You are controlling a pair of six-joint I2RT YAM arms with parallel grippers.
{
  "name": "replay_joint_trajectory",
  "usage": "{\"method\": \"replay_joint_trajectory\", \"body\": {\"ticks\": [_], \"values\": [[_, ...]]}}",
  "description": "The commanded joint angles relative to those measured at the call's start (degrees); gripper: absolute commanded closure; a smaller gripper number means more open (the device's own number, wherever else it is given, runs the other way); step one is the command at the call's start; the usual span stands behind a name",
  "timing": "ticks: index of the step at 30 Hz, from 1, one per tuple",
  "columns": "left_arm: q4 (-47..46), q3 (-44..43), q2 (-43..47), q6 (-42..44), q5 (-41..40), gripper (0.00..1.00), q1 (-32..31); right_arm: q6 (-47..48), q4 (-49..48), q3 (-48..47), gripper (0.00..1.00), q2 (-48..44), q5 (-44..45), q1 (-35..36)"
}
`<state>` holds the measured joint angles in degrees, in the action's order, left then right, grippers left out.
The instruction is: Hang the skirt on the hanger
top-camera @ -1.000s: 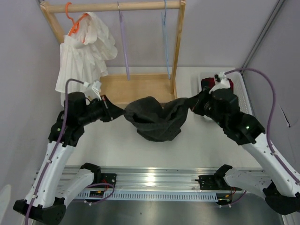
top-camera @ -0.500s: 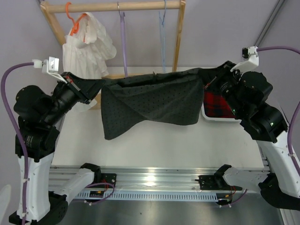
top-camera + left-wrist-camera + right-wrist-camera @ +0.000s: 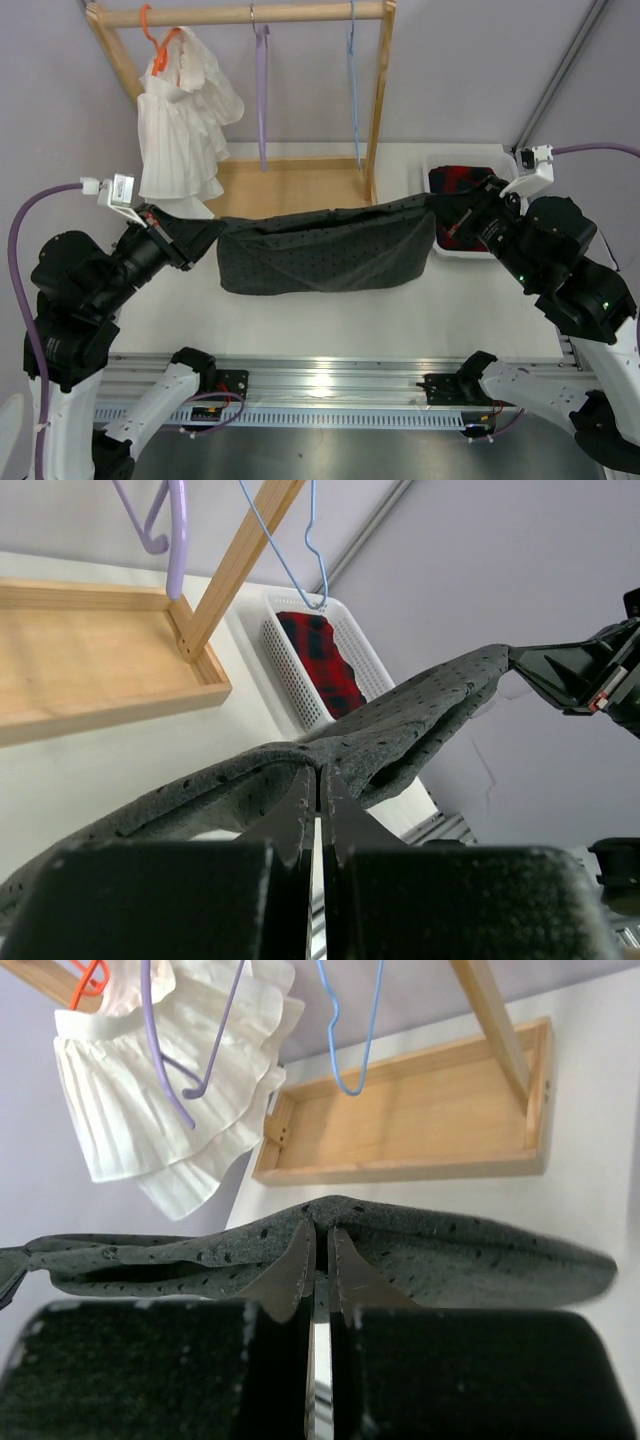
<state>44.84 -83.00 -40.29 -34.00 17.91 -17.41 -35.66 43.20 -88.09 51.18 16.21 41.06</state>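
Note:
The dark charcoal skirt (image 3: 325,250) with fine dots hangs stretched between my two grippers, above the table in front of the rack. My left gripper (image 3: 200,236) is shut on its left end; the left wrist view shows the fabric (image 3: 400,730) pinched at my left gripper's (image 3: 320,775) tips. My right gripper (image 3: 448,208) is shut on its right end, with the fabric (image 3: 450,1250) folded over my right gripper's (image 3: 320,1232) tips. The light-blue wire hanger (image 3: 352,80) hangs on the rail at the back and shows in the right wrist view (image 3: 355,1040) and the left wrist view (image 3: 300,565).
A wooden rack (image 3: 378,90) with a tray base (image 3: 290,185) stands behind. On its rail hang a lilac hanger (image 3: 262,90) and an orange hanger (image 3: 155,45) with a white pleated garment (image 3: 185,125). A white basket (image 3: 440,250) holding red plaid cloth (image 3: 465,185) sits at right.
Both grippers have risen with the skirt. It now hangs as a flatter, folded band farther from the table, where before it was held lower and bunched up.

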Motion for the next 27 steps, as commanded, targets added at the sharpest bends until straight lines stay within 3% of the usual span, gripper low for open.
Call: {"method": "replay_joint_trajectory", "body": {"ticks": [1,5,8,15,19,27], "values": [[2.9,-3.9,0.4,-1.8,-3.8,1.00,-1.1,-2.1,1.4,-3.7,1.00,-0.2,0.1,1.0],[5.1,-5.5,-2.8,-2.0,-6.3,1.00,-1.4,-1.9,4.5,-8.1,1.00,6.5,1.3,1.2],[3.2,0.1,-5.8,-2.1,-7.2,1.00,-1.4,-0.9,3.8,-6.2,1.00,10.2,0.1,-0.1],[-10.5,14.6,-15.5,-1.3,-5.6,1.00,-0.3,-0.6,-9.0,7.6,1.00,21.7,-19.0,-12.9],[-18.9,20.2,-23.5,-0.5,-2.5,1.00,3.1,0.0,-15.2,11.8,1.00,27.0,-23.0,-18.0],[-23.8,19.2,-32.9,0.8,1.2,1.00,7.3,-0.6,-21.3,12.5,1.00,35.5,-32.3,-23.7]]}}
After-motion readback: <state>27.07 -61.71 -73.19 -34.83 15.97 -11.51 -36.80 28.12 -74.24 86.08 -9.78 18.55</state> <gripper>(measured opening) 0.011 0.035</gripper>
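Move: Both hands already pinch the grey skirt's waistband, stretched between them high over the table. The clear table in front of the rack has its middle about 8 cm ahead of the left hand, 15 cm to its right and 32 cm down; from the right hand it is 3 cm ahead and 17 cm left. The rack's base is about 29 cm ahead of the left hand and 4 cm right, and the white clothes are some 26 cm ahead and 9 cm left. The basket is 23 cm ahead of the right hand and 15 cm right. After hovering briefly, both hands swing the grey skirt forward and down together, each going about 17 cm out and 25 cm lower towards the clear table before the rack's base, the drop slowing to a stop while they still ease forward. On the way both wrists tip down some 35 degrees and the right hand drifts slightly left, so the hands come a little closer together, both keeping their pinch on the waistband corners. ##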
